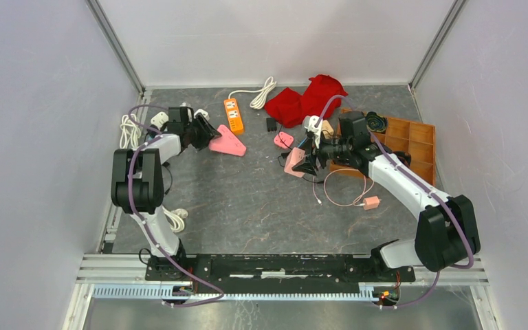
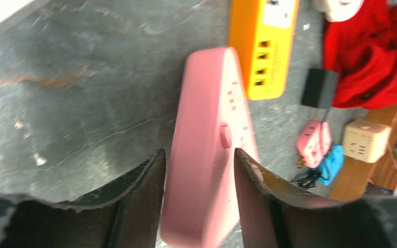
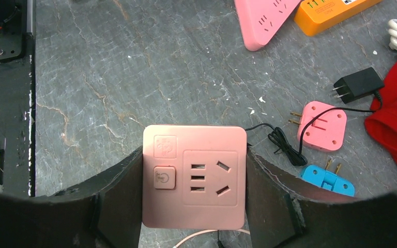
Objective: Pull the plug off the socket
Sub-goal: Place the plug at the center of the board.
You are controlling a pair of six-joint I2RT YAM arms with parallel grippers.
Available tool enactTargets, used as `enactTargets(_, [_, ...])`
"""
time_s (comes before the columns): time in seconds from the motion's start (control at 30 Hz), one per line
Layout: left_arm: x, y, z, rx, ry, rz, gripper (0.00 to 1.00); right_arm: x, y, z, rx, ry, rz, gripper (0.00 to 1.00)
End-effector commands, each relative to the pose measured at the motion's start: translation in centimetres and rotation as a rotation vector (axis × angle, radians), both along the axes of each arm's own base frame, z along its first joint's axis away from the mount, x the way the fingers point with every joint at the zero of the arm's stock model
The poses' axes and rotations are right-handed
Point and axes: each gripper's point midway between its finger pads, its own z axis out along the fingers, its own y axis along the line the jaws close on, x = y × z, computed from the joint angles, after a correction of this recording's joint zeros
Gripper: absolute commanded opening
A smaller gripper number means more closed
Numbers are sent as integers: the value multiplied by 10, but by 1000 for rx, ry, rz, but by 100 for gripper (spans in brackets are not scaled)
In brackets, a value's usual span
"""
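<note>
My right gripper [image 3: 195, 155] is shut on a pink cube-shaped plug [image 3: 195, 199], one finger on each side of it. The cube-shaped plug's outlet face is toward the wrist camera and nothing sits in its holes. From above, the cube-shaped plug is held well above the table at the middle right. A black plug [image 3: 359, 85] with a thin black cord lies loose on the table beyond it. My left gripper [image 2: 197, 155] straddles the near end of a pink wedge-shaped power strip [image 2: 207, 129] that is tilted, with its near end raised off the table, and its jaws stand slightly apart from the strip. The strip [image 1: 228, 142] lies at the back left.
An orange power strip [image 1: 233, 115] lies behind the pink one. A pink adapter [image 3: 323, 125] and a blue adapter [image 3: 326, 178] lie behind the cube-shaped plug. A red cloth [image 1: 306, 100], a wooden tray [image 1: 412, 141] and white cable coils [image 1: 132, 129] lie around the edges.
</note>
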Motion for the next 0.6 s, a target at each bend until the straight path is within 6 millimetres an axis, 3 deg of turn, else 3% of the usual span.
enactTargets(0.0, [-9,19,-14,127,58,-27,61,4,0,16,36,-67,16,0])
enactTargets(0.2, [-7,38,-2,167,48,-12,71,7,-1,9,23,-56,7,0])
enactTargets(0.3, [-5,45,13,210,24,-6,74,9,-3,6,15,-54,0,0])
enactTargets(0.4, [-6,53,36,259,-27,13,75,12,-5,4,6,-54,-10,0])
enactTargets(0.57, [-19,52,95,257,-183,36,75,17,-10,-1,-8,-55,-28,0])
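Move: The pink triangular socket is between the left fingers by its left edge, its middle about 4 cm to that hand's right, 1 cm nearer the base and 2 cm lower. The orange strip lies some 9 cm ahead and 6 cm right of the hand, the white power strip roughly 5 cm ahead and 7 cm left. From the right hand, which still holds the pink cube, the triangular socket is about 12 cm ahead, 21 cm left and 14 cm below. The left fingers let go of the triangular socket's edge, opening wider as the hand sinks about 2.5 cm with it towards the table and eases slightly back. Still spreading, the hand slides off left towards the white power strip, about 5 cm in all, then lifts quickly clear by nearly 5 cm from its lowest point, its left side rolling up some 10 degrees. ##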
